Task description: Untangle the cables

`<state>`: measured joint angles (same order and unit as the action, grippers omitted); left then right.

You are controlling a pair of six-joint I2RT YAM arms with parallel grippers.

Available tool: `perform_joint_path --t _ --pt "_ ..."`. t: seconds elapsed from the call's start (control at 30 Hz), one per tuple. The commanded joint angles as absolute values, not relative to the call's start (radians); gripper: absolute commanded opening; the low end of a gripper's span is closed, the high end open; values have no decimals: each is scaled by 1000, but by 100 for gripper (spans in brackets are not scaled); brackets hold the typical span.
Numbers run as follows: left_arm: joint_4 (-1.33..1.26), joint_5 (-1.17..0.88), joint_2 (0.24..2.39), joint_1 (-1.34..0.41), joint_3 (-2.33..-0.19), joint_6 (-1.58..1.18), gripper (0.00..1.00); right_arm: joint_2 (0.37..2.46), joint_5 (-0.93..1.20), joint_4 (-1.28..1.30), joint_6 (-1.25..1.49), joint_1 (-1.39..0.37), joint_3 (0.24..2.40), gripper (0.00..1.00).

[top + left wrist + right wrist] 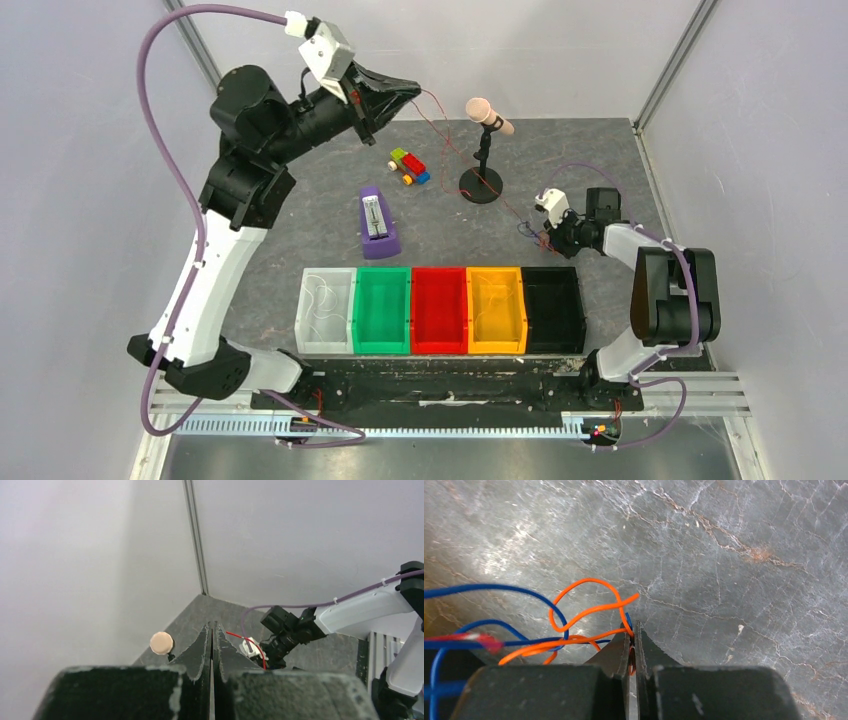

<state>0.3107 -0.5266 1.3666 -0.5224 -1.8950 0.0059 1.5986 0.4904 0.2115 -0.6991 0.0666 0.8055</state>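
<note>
The cables are thin wires. My left gripper (pixel 408 92) is raised high at the back, shut partway along a red wire (pixel 470 160). The red wire slants down to my right gripper (pixel 546 238), low over the table at the right. In the left wrist view the shut fingertips (pixel 212 626) have the red wire (pixel 246 642) leaving their right side. In the right wrist view my right gripper (pixel 632 628) is shut on an orange wire (pixel 589 611), with a blue wire (pixel 499 587) pinched beside it. Their loops lie tangled to the left on the table.
A microphone (pixel 488 114) on a round-based stand (pixel 481 186) stands close to the red wire. A toy brick car (pixel 409 166) and a purple block (pixel 377 224) lie mid-table. A row of bins sits in front: clear (pixel 326 312) holding white wire, green (pixel 381 310), red (pixel 439 310), orange (pixel 496 310), black (pixel 553 308).
</note>
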Motion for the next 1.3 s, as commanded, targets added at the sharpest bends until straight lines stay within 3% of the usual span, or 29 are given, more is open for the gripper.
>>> perform_joint_path --t 0.0,0.6,0.83,0.93,1.27 --pt "297 -509 1367 -508 -2000 62 2 1634 416 200 -734 77 841 0" --pt "256 -426 1405 -457 -2204 25 2 1699 297 178 -751 78 856 0" --pt "260 -440 1400 -448 -2185 25 2 1704 292 179 -752 84 860 6" --pt "255 -443 1399 -446 -2186 23 2 1705 288 178 -757 84 862 0" --pt "278 -538 1375 -446 -2162 -21 2 1701 301 185 -748 89 872 0"
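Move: The left hand already holds the red cable high up; the snarl it is being pulled from lies about 8 cm ahead, 27 cm to its right and 54 cm below, with the microphone stand about 22 cm ahead, 15 cm right and 48 cm below. The right hand, low over the table, has orange and blue cable shut in its fingers; the snarl's middle is some 3 cm ahead and 5 cm left, and the black bin 17 cm straight back. The left hand keeps its pinch on the red cable and draws it up and away from the snarl, rising about 9 cm while shifting some 4 or 5 cm left in two pulls with a near-pause between, its fingertips tipping upward and swinging slightly counter-clockwise. Down at the table the right fingers stay shut on the orange and blue cables as a counter-hold, the hand easing about 3 cm forward and to the right with barely any change of height. ##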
